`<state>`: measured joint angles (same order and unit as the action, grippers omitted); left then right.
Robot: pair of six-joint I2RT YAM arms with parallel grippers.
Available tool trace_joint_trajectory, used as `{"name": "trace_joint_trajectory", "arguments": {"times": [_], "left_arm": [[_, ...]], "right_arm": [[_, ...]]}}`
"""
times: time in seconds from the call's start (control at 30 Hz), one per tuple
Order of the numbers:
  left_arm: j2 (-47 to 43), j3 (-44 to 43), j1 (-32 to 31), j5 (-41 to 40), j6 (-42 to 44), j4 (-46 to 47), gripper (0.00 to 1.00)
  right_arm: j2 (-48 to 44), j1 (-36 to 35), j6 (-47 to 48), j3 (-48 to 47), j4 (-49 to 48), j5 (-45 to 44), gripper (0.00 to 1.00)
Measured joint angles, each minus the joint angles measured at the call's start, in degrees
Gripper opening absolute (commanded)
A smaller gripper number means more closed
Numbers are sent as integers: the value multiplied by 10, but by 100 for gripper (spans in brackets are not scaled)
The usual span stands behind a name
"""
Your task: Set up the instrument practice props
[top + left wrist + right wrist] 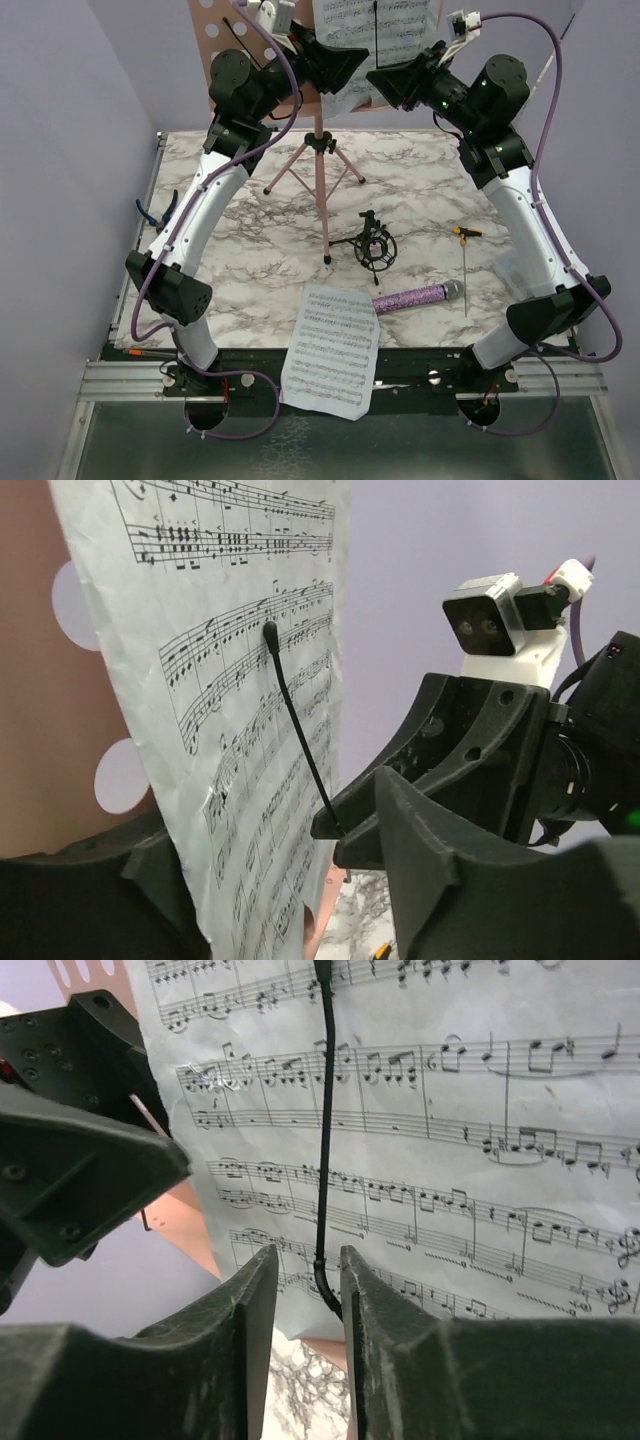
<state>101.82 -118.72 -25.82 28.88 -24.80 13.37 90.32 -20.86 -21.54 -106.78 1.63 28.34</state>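
The pink music stand (318,150) stands at the back of the table, and a white sheet-music page (400,25) rests on its desk. Both grippers are up at the page's lower edge, tips almost meeting. My left gripper (290,880) is open wide, with the page's (230,680) edge in the gap. My right gripper (308,1280) is open a little around the stand's black retaining wire (325,1110), which lies over the page (480,1160). A second page (330,350) lies at the front edge. The purple microphone (415,297) and black shock-mount (375,248) lie on the table.
A yellow-handled screwdriver (465,235) lies at the right. Blue-handled pliers (155,210) sit at the table's left edge. The stand's tripod legs (300,170) spread over the back middle of the marble top. Purple walls close in on both sides.
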Motion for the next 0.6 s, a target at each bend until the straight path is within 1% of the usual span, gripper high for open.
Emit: {"name": "trace_joint_trajectory", "arguments": {"times": [0.23,0.33,0.43,0.6], "left_arm": [[-56,74,-1,-12,-2,16,74],[-85,108,0,-21,-2,25,75],[-113,138,0,-29,-1,33,79],[-160,183,0,-36,-2,51,93]], "right_arm": [[-10,1,0,16,-2,0,43],[-20,1,-1,23,-2,-1,46],[-33,1,0,29,-3,-2,51],[-62,1,-1,49,-14,-4,61]]}}
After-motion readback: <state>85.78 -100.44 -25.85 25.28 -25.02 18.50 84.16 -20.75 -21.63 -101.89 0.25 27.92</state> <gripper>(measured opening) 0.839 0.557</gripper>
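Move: The sheet music stands on the music stand with its left edge between the left fingers; its middle is some 7 cm to that hand's right, 6 cm ahead and slightly higher. The left wire clip is roughly 20 cm left and 5 cm ahead. The right wire clip's lower end is at the right fingertips, its middle about 4 cm ahead, 1 cm left and 9 cm up; the sheet's middle is about 5 cm ahead, level sideways and 9 cm up. The already loosened grips come free of the stand: the right fingertips leave the lower end of the right wire clip while the left fingers slip off the sheet's left edge. The left hand backs away about 6 cm and to the left, rising slightly at the end and opening nearly fully; the right dips a little, then draws back some 3 cm, rising and easing right as its fingers spread to about half. ##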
